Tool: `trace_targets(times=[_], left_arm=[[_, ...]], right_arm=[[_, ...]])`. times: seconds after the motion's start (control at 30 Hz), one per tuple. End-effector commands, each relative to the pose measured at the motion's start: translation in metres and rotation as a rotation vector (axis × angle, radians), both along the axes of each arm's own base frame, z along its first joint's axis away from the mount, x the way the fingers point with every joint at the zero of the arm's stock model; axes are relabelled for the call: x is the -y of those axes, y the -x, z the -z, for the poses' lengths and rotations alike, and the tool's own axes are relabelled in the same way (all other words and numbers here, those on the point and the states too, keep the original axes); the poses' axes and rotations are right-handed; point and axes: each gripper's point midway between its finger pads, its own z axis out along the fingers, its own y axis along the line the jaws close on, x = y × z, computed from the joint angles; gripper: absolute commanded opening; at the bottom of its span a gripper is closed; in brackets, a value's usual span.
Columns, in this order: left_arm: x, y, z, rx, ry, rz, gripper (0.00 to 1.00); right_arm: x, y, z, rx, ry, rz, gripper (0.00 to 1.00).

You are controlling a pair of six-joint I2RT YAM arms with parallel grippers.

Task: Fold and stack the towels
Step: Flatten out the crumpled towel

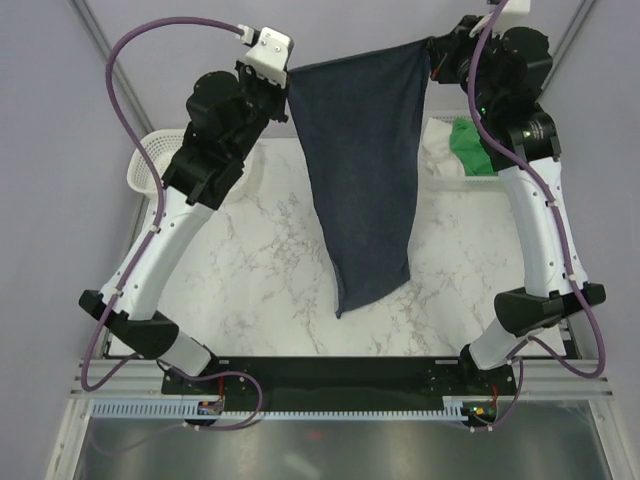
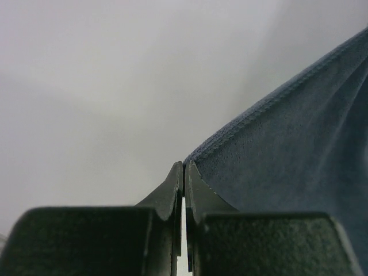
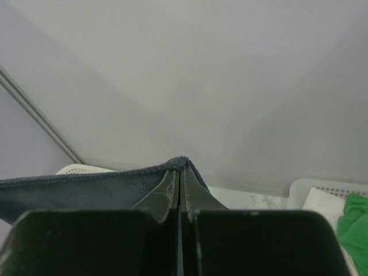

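Note:
A dark navy towel point(image 1: 362, 170) hangs spread in the air between both arms, its lower end tapering down toward the marble table point(image 1: 250, 290). My left gripper point(image 1: 287, 72) is shut on its upper left corner; in the left wrist view the navy towel point(image 2: 293, 155) runs off to the right of the pinched left gripper point(image 2: 184, 167). My right gripper point(image 1: 432, 45) is shut on the upper right corner, where the navy towel point(image 3: 86, 187) folds over the right gripper point(image 3: 180, 168). A green towel point(image 1: 470, 148) and a white towel point(image 1: 436, 143) lie in the right basket.
A white mesh basket point(image 1: 150, 160) stands at the table's back left, partly under the left arm. Another white basket point(image 1: 470, 182) at the back right holds the green and white cloths. Grey walls close the back and sides.

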Motion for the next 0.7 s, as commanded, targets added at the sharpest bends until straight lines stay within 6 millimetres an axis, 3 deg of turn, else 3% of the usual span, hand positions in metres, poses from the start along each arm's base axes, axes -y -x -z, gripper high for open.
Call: trace_targets(times=[0.0,0.1,0.23,0.27,0.33,0.4,0.43,0.47,0.53,0.57,0.67], left_arm=[[-0.04,0.044,-0.106,0.246,0.127,-0.053,0.02],[-0.051,0.068,-0.125,0.29,0.155,-0.026,0.02],[-0.059,0.098,-0.123,0.277,0.17,0.034,0.02],[-0.061,0.107,-0.123,0.272,0.184,0.054,0.02],[-0.063,0.13,-0.117,0.256,0.181,0.116,0.02],[-0.063,0.147,-0.11,0.242,0.187,0.172,0.02],[-0.067,0.164,-0.104,0.24,0.186,0.207,0.02],[-0.065,0.174,-0.101,0.229,0.199,0.246,0.02],[-0.072,0.197,-0.095,0.213,0.209,0.29,0.02],[-0.075,0.207,-0.096,0.207,0.231,0.306,0.02],[-0.082,0.234,-0.097,0.195,0.272,0.362,0.02]], right_arm=[[0.027,0.075,-0.126,0.342,-0.086,0.034,0.0],[0.026,0.104,-0.147,0.408,-0.101,-0.012,0.0],[0.036,0.137,-0.157,0.44,-0.123,-0.005,0.0],[0.04,0.154,-0.161,0.453,-0.126,-0.007,0.0],[0.04,0.164,-0.151,0.424,-0.122,-0.021,0.0],[0.044,0.193,-0.146,0.415,-0.103,-0.04,0.0],[0.044,0.193,-0.133,0.383,-0.087,-0.041,0.0],[0.05,0.217,-0.132,0.39,-0.084,-0.041,0.0],[0.054,0.23,-0.119,0.369,-0.07,-0.037,0.0],[0.059,0.25,-0.118,0.374,-0.071,-0.037,0.0],[0.061,0.282,-0.118,0.383,-0.084,-0.074,0.0]])
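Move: The dark blue towel already hangs between the two shut grippers by its upper corners, its middle about 12 cm to the right, 8 cm back and 22 cm below the left hand. From the right hand it is some 12 cm to the left, 12 cm back and 24 cm down. The empty basket stands roughly 16 cm ahead and 32 cm left of the left hand; the green towel's basket is about 15 cm ahead and 23 cm right of the right hand, both near table height. The blue towel, kept pinched at both upper corners, is swept up and then mainly back towards the arms' bases, away from the baskets: hands rise 11 to 13 cm, sink a few at the end, and travel back some 21 to 24 cm. The fingers tip upward and turn inward, most on the left, which also edges left and spreads the edge. ##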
